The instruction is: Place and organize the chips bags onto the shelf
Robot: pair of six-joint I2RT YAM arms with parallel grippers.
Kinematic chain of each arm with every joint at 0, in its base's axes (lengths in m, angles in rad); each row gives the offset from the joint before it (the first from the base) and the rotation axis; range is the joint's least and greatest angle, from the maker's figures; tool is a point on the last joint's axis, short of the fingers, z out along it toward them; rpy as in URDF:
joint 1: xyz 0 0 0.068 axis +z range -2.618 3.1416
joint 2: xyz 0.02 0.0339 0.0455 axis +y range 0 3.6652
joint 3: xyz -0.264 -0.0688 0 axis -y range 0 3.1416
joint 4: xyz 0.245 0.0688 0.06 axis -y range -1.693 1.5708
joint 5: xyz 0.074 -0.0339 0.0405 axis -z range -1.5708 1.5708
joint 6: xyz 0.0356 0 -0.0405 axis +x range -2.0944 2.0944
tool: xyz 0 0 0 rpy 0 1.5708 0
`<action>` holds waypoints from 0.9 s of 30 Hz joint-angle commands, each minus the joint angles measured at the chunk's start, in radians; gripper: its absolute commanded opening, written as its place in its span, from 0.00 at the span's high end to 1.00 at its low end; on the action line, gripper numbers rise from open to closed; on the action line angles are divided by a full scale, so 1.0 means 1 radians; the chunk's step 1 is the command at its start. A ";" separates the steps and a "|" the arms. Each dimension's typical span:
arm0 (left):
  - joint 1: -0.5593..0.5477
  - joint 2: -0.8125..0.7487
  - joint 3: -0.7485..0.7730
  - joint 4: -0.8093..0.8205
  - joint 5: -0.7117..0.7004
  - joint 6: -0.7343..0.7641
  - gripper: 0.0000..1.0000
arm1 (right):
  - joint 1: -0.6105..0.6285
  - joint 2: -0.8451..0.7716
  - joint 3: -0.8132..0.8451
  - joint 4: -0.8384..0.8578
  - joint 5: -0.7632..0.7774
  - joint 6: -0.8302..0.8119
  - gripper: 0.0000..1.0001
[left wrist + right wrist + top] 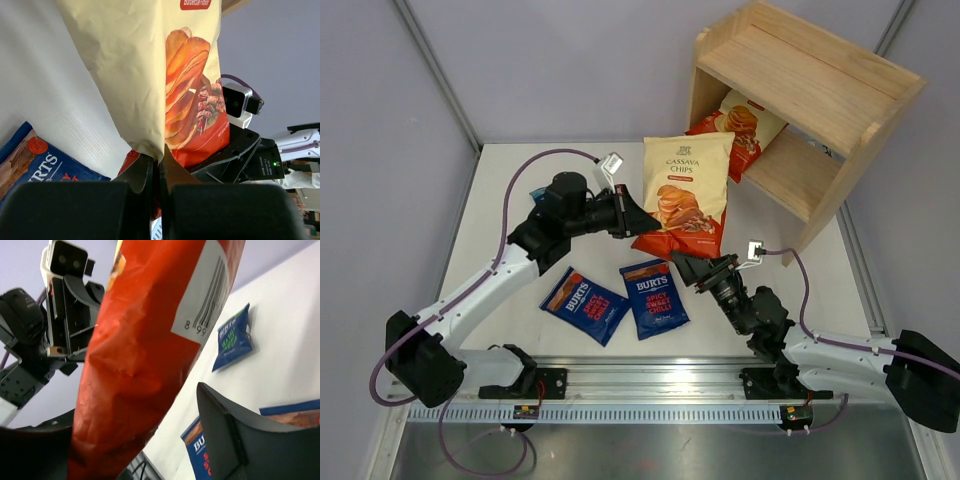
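Observation:
A cream-and-red Cassava Chips bag (682, 185) stands upright in front of the wooden shelf (820, 95). My left gripper (638, 222) is shut on its lower left edge; the left wrist view shows the jaws pinching the bag (150, 75) at its corner. My right gripper (692, 268) is open around the bag's bottom right, with the red back (145, 355) between the jaws and a gap to one finger (235, 435). A second Cassava bag (745, 125) leans in the shelf's lower tier. Two red-lettered Burts bags (585, 305) (654, 297) lie flat near the front. A green-lettered Burts bag (232, 342) lies behind the left arm.
The shelf stands at the back right, turned at an angle, with nothing on its top tier. Grey walls with metal posts surround the white table (500, 200). The arm bases and a rail (650, 385) run along the near edge.

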 commanded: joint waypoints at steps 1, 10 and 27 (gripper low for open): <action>-0.046 0.009 0.076 -0.024 0.000 0.041 1.00 | 0.014 0.002 -0.019 0.171 0.136 -0.039 0.35; -0.078 0.083 0.125 -0.102 0.004 0.121 1.00 | 0.014 -0.075 -0.028 0.156 0.141 -0.070 0.38; -0.102 0.112 0.165 -0.038 0.018 0.172 0.57 | 0.015 -0.297 -0.138 0.090 0.345 -0.042 0.97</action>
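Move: The held cassava chips bag has its middle about 5 cm ahead and 5 cm to the right of the left hand. From the open right hand, at its bottom edge, the middle lies some 9 cm ahead, 1 cm right and 6 cm above. From the right hand, the nearer blue Burts bag lies on the table about 3 cm back, 3 cm left and 25 cm below; the shelved chips bag is roughly 26 cm ahead, 13 cm right and 8 cm lower. The bag's bottom edge is pinched by the right fingers, which close around it while both hands carry the bag to the right; only then do the left fingers open and let go of its left side. The right hand goes about 7 cm right, turning slightly clockwise; the left follows some 4 cm right and slightly back, then stops beside the bag. ##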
